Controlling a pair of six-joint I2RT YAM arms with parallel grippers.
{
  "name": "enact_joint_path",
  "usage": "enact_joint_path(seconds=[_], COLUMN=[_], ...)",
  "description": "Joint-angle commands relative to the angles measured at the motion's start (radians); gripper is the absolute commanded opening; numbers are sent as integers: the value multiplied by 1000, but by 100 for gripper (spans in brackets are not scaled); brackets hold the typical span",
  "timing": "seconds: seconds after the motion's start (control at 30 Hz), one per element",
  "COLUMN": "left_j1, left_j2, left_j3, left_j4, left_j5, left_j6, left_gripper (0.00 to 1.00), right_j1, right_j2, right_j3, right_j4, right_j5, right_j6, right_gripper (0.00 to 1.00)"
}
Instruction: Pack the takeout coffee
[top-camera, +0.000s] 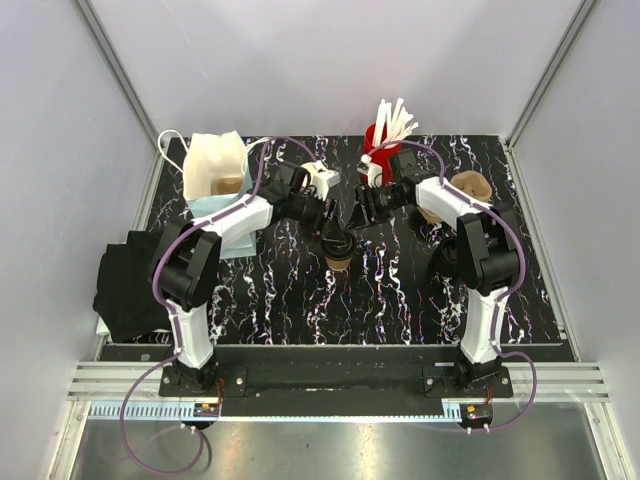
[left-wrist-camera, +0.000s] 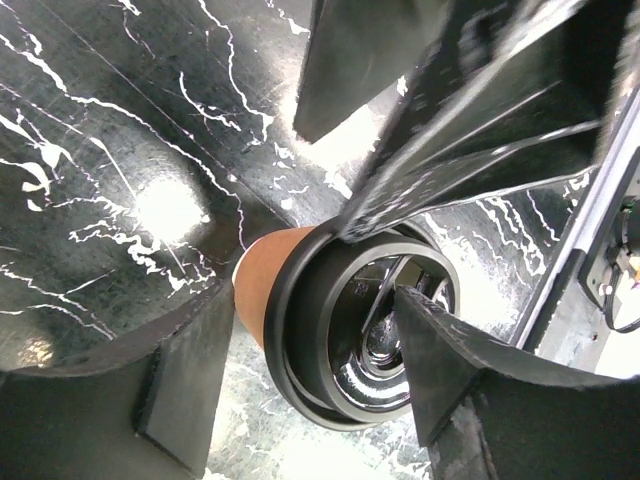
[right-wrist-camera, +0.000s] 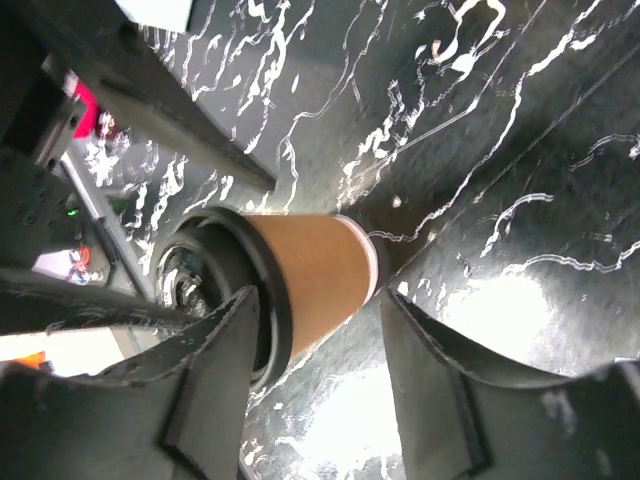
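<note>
The takeout coffee cup (top-camera: 340, 262) stands upright at the middle of the black marbled table (top-camera: 300, 300). Its brown kraft wall (right-wrist-camera: 320, 270) and black lid (left-wrist-camera: 350, 350) show in both wrist views. My left gripper (top-camera: 328, 222) comes from the left and is open (left-wrist-camera: 315, 300). One of its fingers (left-wrist-camera: 450, 370) lies across the lid's top and the other stands beside the cup wall. My right gripper (top-camera: 362, 215) comes from the right, also open (right-wrist-camera: 318, 298). Its fingers (right-wrist-camera: 210, 380) straddle the cup, with a gap on the base side.
A white paper bag (top-camera: 215, 160) stands open at the back left, its front side light blue. At the back stands a red cup of white sticks (top-camera: 382, 135). A stack of brown cups (top-camera: 467, 185) is at the right. A black cloth (top-camera: 125, 280) hangs over the left edge.
</note>
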Motion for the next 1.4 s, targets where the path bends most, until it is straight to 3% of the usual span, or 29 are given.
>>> enact_joint_path(seconds=[0.0, 0.43, 0.7, 0.93, 1.37], left_j1=[3, 12, 55, 57, 3], left_j2=[-22, -76, -218, -262, -182], left_j3=[48, 237, 59, -90, -112], left_j4=[-80, -209, -289, -289, -226], left_j5=[-86, 20, -31, -19, -107], left_j6=[69, 140, 293, 367, 335], left_gripper=[70, 91, 99, 99, 99], right_j1=[-23, -37, -38, -41, -38], right_j2=[-92, -169, -281, -214, -14], right_j3=[72, 14, -48, -10, 98], right_j4=[-81, -91, -103, -72, -49], right_j5=[-60, -60, 101, 170, -25], right_j6=[-18, -49, -167, -90, 19], right_gripper=[60, 61, 61, 57, 57])
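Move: The lidded coffee cup stands between my hands. Its middle is about 3 cm back, 2 cm right and 5 cm below my left hand; from my right hand it is some 5 cm back, 5 cm left and 4 cm down. The stack of paper cups is about 12 cm ahead and 5 cm left of my left hand, and the red straw holder about 16 cm ahead and 6 cm right of my right hand. I bring my left fingers up off the lid by about 6 cm, opening them wide, then swing left and back away from the cup and sink again to its left side. My right hand, fingers still about half open, also rises roughly 6 cm, drifts right clear of the cup, then lowers most of the way, ending slightly right of where it began. ##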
